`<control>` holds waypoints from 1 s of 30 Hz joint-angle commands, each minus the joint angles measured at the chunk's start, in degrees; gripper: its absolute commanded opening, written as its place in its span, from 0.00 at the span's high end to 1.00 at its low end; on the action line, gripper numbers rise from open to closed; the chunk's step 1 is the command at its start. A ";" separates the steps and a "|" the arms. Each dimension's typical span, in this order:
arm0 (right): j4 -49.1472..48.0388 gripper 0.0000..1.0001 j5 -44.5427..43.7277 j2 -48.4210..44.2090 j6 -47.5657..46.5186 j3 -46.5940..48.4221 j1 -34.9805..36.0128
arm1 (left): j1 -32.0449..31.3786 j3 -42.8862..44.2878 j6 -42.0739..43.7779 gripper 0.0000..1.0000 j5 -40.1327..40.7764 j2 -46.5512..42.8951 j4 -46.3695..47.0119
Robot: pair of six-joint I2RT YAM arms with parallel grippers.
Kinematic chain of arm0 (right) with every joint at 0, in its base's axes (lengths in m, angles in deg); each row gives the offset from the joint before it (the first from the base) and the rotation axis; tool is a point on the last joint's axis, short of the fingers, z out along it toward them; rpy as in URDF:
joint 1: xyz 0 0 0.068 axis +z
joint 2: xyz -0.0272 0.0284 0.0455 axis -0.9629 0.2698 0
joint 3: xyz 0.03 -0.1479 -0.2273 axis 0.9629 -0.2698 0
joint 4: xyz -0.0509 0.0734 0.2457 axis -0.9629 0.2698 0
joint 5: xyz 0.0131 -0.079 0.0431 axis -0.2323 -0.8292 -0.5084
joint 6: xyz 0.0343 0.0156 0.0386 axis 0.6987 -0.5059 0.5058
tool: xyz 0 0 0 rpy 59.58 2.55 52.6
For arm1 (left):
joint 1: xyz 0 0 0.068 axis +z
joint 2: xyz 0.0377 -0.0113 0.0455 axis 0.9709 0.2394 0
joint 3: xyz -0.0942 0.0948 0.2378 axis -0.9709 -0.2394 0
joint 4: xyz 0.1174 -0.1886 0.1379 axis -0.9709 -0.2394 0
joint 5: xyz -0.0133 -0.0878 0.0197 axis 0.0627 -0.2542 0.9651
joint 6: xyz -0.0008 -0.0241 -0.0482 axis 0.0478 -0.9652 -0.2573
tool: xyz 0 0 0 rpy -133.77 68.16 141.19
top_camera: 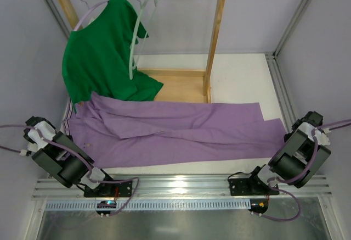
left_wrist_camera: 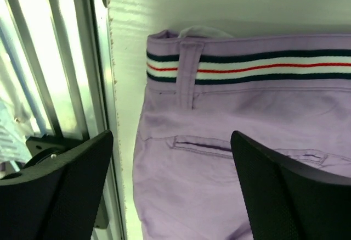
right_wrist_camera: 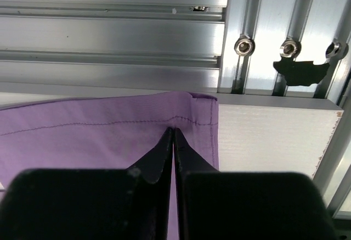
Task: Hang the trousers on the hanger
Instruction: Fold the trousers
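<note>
The lilac trousers (top_camera: 181,130) lie flat across the white table, waistband at the left and leg ends at the right. In the left wrist view my left gripper (left_wrist_camera: 170,141) hangs open above the seat of the trousers (left_wrist_camera: 247,119), just below the striped waistband (left_wrist_camera: 263,67). In the right wrist view my right gripper (right_wrist_camera: 174,130) is shut, its tips meeting on the hem of a trouser leg (right_wrist_camera: 109,135), where the stitched edge puckers. The pale grey-green hanger (top_camera: 133,42) hangs bare on the wooden rack's rail at the back.
A wooden rack (top_camera: 214,42) stands at the back, with a dark green shirt (top_camera: 104,59) on a lavender hanger (top_camera: 88,12). Aluminium rails (top_camera: 181,188) run along the near table edge. Grey walls close in both sides.
</note>
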 commanded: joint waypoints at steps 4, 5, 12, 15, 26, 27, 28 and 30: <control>-2.44 0.96 5.24 0.95 -0.28 0.48 -0.38 | 1.87 -1.87 -3.26 0.08 5.72 -5.66 -0.86; -2.36 0.96 5.60 1.83 -0.37 0.57 -0.38 | 1.87 -2.33 -3.09 0.09 5.12 -6.10 0.20; -2.88 0.96 6.66 2.98 -0.10 0.66 -0.29 | 1.17 -7.51 -5.63 0.10 4.67 -5.49 4.33; -2.97 0.96 6.66 2.98 -0.19 0.57 -0.29 | 0.03 -9.89 -6.86 0.11 6.33 -4.17 6.79; -2.36 0.96 4.12 -0.45 -0.45 0.39 -0.38 | -1.65 -11.30 -4.23 0.42 6.08 3.55 15.77; -2.18 0.96 4.03 -0.71 -0.46 0.39 -0.38 | -1.65 -10.95 -4.14 0.52 6.34 4.00 15.85; -2.18 0.96 3.76 -0.89 -0.46 0.48 -0.30 | -1.65 -10.51 -3.79 0.75 6.52 4.44 15.94; -1.74 0.96 3.67 -1.33 -0.63 0.66 -0.30 | -1.65 -9.98 -4.31 0.99 7.05 5.14 15.15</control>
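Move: The trousers' waistband corner, the patch of cloth just under the belt loop, lies straight below the open left hand, about 4 cm down. The belt loop is some 3 cm to the left and 1 cm ahead, the pocket slit about 6 cm ahead and 3 cm right, both on the table; the metal rail's edge runs about 5 cm back. The right hand already pinches a trouser leg hem between its fingers; the waistband corner is roughly 95 cm to its left and 5 cm back. Just below its belt loop, the waistband corner gets pinched by the left fingers: still wide open, the left hand draws about 3 cm back and slightly right, sinks nearly 4 cm to the table, then sweeps forward over the same distance while shutting on the cloth. The right hand, keeping its grip on the leg hem, slides it about 2 cm forward with a slight wrist tilt, then holds. ##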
